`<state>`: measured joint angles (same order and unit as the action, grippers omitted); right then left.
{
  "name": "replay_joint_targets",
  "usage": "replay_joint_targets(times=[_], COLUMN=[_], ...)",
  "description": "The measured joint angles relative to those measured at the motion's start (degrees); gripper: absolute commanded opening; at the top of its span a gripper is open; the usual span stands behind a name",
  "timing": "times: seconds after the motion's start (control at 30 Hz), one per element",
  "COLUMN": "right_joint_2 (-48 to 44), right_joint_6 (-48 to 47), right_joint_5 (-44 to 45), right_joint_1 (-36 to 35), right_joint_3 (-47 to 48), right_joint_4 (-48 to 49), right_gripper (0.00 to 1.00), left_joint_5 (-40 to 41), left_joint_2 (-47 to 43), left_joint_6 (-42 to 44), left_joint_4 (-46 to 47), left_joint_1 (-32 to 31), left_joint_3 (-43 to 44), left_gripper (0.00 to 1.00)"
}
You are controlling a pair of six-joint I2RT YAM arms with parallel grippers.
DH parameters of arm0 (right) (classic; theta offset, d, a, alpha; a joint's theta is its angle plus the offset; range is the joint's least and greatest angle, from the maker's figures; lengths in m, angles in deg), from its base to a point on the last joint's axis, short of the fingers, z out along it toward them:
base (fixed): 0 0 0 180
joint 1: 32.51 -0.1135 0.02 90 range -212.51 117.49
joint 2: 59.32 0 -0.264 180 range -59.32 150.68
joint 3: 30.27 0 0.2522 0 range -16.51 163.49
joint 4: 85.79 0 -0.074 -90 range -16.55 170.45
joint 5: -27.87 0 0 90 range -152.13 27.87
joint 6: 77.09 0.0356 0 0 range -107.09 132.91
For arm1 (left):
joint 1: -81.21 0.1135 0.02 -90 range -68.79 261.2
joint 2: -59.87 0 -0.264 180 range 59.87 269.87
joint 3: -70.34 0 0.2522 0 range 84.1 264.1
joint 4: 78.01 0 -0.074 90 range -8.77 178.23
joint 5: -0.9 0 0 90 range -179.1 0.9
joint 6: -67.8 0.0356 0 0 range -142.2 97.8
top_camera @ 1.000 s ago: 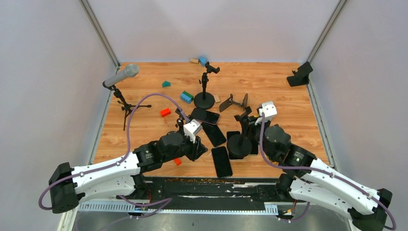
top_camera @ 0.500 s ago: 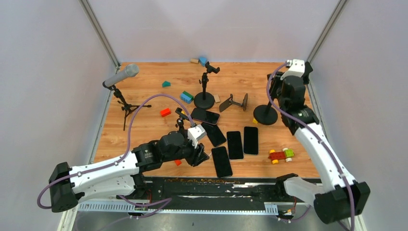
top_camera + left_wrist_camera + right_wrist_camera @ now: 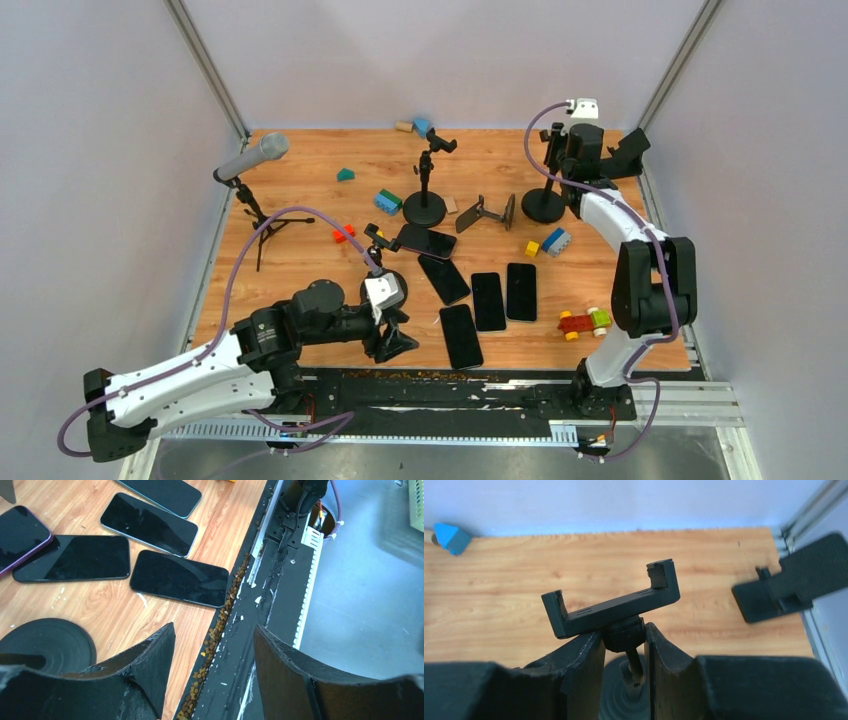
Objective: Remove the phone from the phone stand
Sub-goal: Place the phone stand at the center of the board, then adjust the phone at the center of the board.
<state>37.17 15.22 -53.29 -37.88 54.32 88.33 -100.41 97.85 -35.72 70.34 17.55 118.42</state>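
Several dark phones lie flat on the wood, among them one near the front edge and a purple-edged one; no phone sits in a stand. My right gripper is shut on the neck of a black phone stand whose clamp is empty; in the top view this phone stand stands at the back right with the right gripper on it. My left gripper is open and empty over the table's front edge, beside the nearest phone. The left gripper hangs beside another stand's round base.
A tall stand, a folded stand and a black holder stand at the back. A microphone on a tripod is at the left. Coloured blocks and a toy car lie scattered. A black rail borders the front edge.
The right arm carried the phone stand from the front middle to the back right, uncovering two phones. The left gripper opened and drew back toward the front edge.
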Motion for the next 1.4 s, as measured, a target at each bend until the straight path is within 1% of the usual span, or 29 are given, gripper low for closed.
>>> replay_joint_targets(times=[0.07, 0.1, 0.17, 0.2, 0.23, 0.33, 0.43, 0.5, 0.63, 0.7, 0.77, 0.83, 0.87, 0.9, 1.0, 1.1, 1.2, 1.4], right_joint_2=[2.34, 2.93, 3.48, 3.58, 3.58, 3.08, 1.22, -1.79, -11.04, -16.2, -20.02, -21.73, -21.73, -21.38, -18.38, -13.16, -6.29, 7.43], right_joint_6=[-1.73, -2.51, -3.19, -3.48, -3.67, -4.2, -4.46, -4.98, -5.7, -5.73, -5.97, -7.67, -9.29, -10.69, -16.26, -18.47, -19.15, -19.78], right_joint_5=[-0.92, -1.53, -2.58, -2.99, -3.21, -3.37, -2.73, -1.86, -2.25, -6.1, -12.7, -19.39, -22.27, -24.28, -29.75, -33.31, -34.51, -31.21], right_joint_1=[0.0, 0.0, 0.0, 0.0, 0.0, 0.0, -0.07, -0.07, -0.04, -0.02, -0.28, -2.6, -5.18, -7.56, -19.39, -26.95, -30.12, -31.67], right_joint_3=[0.02, 0.5, 0.59, 0.59, 0.57, 0.5, 0.22, -0.44, -1.64, -1.42, -0.5, 1.79, 3.52, 4.5, 5.73, 5.64, 5.62, 6.34], right_joint_4=[3.04, 4.0, 4.94, 5.31, 5.73, 6.38, 4.39, 2.49, -2.01, -4.66, -7.19, -10.62, -13.11, -14.53, -20.48, -24.52, -27.12, -30.14], right_gripper=[0.34, 0.43, 0.7, 0.77, 0.79, 0.81, 0.81, 0.81, 0.8, 0.8, 0.8, 0.81, 0.81, 0.82, 0.82, 0.85, 0.9, 0.92], left_joint_5=[-0.17, -0.17, -0.11, -0.04, 0.09, 0.81, 1.51, 2.75, 6.19, 8.09, 10.1, 12.44, 13.81, 15.23, 21.27, 25.62, 28.55, 32.04], left_joint_2=[-1.92, -2.58, -3.93, -4.55, -5.01, -6.32, -7.08, -8.13, -11.54, -13.64, -15.82, -17.73, -18.38, -18.88, -19.52, -19.69, -21.42, -25.27], left_joint_6=[0.94, 1.27, 2.16, 2.58, 2.99, 4.02, 4.79, 5.22, 5.57, 5.55, 5.51, 5.49, 5.35, 5.25, 4.52, 4.02, 3.72, 3.65], left_joint_4=[-1.53, -2.1, -3.43, -4.13, -4.83, -7.04, -8.57, -10.08, -11.63, -11.93, -12.02, -12.15, -12.33, -12.68, -15.5, -18.38, -19.41, -19.76], left_joint_1=[0.0, 0.0, 0.0, 0.0, 0.0, 0.0, 0.0, 0.0, 0.0, 0.0, 0.0, 0.0, 0.0, 0.0, 0.0, 0.0, 0.0, 0.0], left_joint_3=[0.02, 0.02, 0.04, 0.07, 0.2, 1.27, 2.36, 3.37, 3.74, 3.74, 3.74, 3.74, 3.74, 3.74, 4.11, 5.6, 6.49, 6.49], left_gripper=[0.67, 0.67, 0.68, 0.68, 0.68, 0.69, 0.71, 0.72, 0.75, 0.75, 0.75, 0.75, 0.75, 0.76, 0.82, 0.85, 0.87, 0.87])
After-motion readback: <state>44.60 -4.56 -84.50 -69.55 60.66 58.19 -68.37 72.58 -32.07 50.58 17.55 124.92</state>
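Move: The phone stand is already in the right hand, pinched below its cradle; its spot on the board lies about 2 cm ahead, 1 cm left and 20 cm beneath that hand. The purple-edged phone lies some 32 cm left, 13 cm back, 19 cm below, with the far round stand 11 cm beyond it, and the yellow block lies 13 cm back and 3 cm left of the hand. For the left hand the spot is roughly 45 cm ahead, 34 cm right, and the purple-edged phone 29 cm ahead, 5 cm right. The phone stand is eased about 2 cm forward and slightly down by the right hand, which then opens wide, lets go and draws back and up. It swings some 30 cm left, turning about 70 degrees counter-clockwise, and drops, tipping down, towards the purple-edged phone. The empty left hand backs off about 12 cm left, also rising and going a little forward, opening wider. ##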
